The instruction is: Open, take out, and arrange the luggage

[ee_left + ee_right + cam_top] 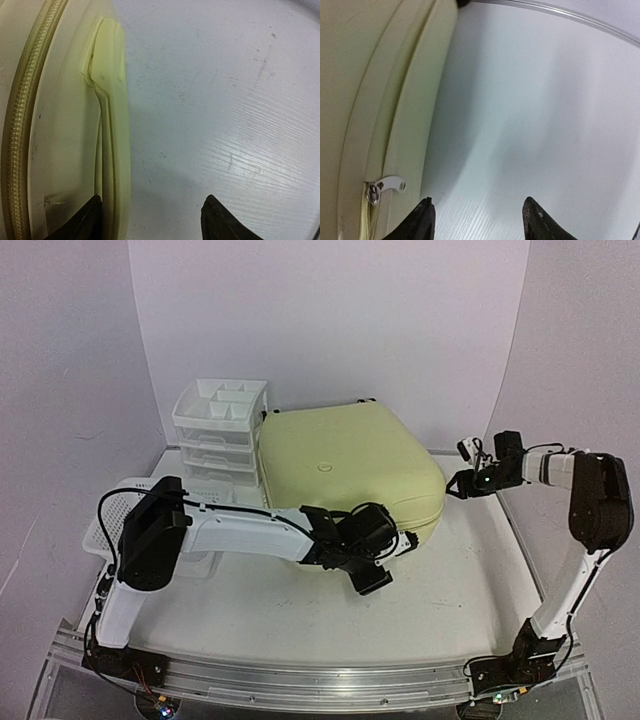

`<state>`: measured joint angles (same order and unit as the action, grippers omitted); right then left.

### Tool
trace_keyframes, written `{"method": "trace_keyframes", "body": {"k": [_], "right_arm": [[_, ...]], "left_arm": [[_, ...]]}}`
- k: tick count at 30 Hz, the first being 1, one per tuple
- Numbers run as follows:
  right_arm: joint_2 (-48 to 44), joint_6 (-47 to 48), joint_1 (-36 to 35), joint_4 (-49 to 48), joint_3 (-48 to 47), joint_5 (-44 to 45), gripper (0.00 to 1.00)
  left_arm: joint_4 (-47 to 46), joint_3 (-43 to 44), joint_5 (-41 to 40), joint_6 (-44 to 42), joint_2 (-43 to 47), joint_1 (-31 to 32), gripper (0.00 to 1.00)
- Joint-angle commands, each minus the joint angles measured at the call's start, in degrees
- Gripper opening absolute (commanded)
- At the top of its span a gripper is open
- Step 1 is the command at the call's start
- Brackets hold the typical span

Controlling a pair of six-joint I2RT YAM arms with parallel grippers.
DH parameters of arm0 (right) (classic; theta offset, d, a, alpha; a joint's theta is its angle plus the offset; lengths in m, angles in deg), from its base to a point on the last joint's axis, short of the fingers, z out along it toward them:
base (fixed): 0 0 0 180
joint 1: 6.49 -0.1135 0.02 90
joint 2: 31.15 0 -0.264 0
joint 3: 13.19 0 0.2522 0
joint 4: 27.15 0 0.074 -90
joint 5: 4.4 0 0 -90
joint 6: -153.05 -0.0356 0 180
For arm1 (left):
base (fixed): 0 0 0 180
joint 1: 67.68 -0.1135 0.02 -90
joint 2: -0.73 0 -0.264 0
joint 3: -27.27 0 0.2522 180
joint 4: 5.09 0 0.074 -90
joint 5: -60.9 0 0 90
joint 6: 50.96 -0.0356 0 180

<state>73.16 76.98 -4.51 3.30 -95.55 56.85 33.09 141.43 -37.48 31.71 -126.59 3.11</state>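
Observation:
The luggage is a pale yellow hard-shell suitcase lying flat and closed in the middle of the table. My left gripper is at its front right corner. In the left wrist view that gripper is open, one finger against the suitcase's side below the moulded handle, and nothing is held. The zipper runs up the left edge of that view. My right gripper is at the suitcase's right side. It is open over bare table, close to a white zipper pull.
A white plastic drawer unit stands against the suitcase's left rear. A white mesh basket lies at the left, partly under the left arm. A metal rail runs along the near table edge.

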Motion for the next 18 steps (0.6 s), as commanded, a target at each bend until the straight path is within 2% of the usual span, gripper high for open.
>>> {"method": "trace_keyframes", "body": {"k": [1,2,3,4,7,10,14,18], "right_arm": [[-12.79,-12.12,0.48,7.18,4.22,12.73,0.83],[-14.34,-16.09,0.53,9.50,4.70,15.69,0.94],[-15.93,-20.58,0.63,12.32,4.63,17.82,0.98],[-16.69,-22.27,0.65,15.14,4.49,17.12,0.98],[-20.81,-27.38,0.66,17.88,5.32,7.55,0.98],[-24.39,-31.52,0.66,18.56,4.53,1.11,0.98],[-24.59,-35.33,-0.13,17.84,0.02,-5.01,0.98],[-20.35,-39.19,-1.58,15.00,-5.52,-8.88,0.98]], "left_arm": [[7.03,2.80,13.49,2.50,12.21,0.60,0.69],[7.12,3.27,15.35,2.56,14.03,0.59,0.72],[7.06,3.57,17.10,2.65,15.91,0.39,0.74],[7.06,3.57,19.13,2.74,17.85,0.21,0.76],[7.07,2.55,23.57,4.14,23.70,-1.74,0.80],[6.78,-2.67,24.78,6.63,30.91,-6.40,0.81],[3.15,-12.80,21.37,13.68,42.72,-12.98,0.85],[-2.41,-23.49,21.36,26.35,50.23,-21.79,0.89]]}}
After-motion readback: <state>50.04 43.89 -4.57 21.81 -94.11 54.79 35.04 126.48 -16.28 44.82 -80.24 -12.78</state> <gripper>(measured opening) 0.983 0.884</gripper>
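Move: In front of the suitcase, the left hand stands by its near side: the handle runs about 3 cm ahead, the suitcase's middle some 21 cm ahead, 5 cm left and a few above. The drawer unit is roughly 30 cm ahead and 34 cm left of this hand. From the right hand, already parted from the zip pull, the pull lies about 4 cm left and 1 cm back, the suitcase's middle about 24 cm left, level ahead. Leaving the handle side, the left hand backs off about 5 cm while climbing, then sweeps left and forward to end nearly 30 cm higher above the lid's left part, fingers opening wider and tilting up towards level. The right hand also withdraws from the zip pull, up some 11 cm and back 8 cm, swinging briefly right and returning left; it turns about 20 degrees clockwise and tilts as its fingers spread fully. ##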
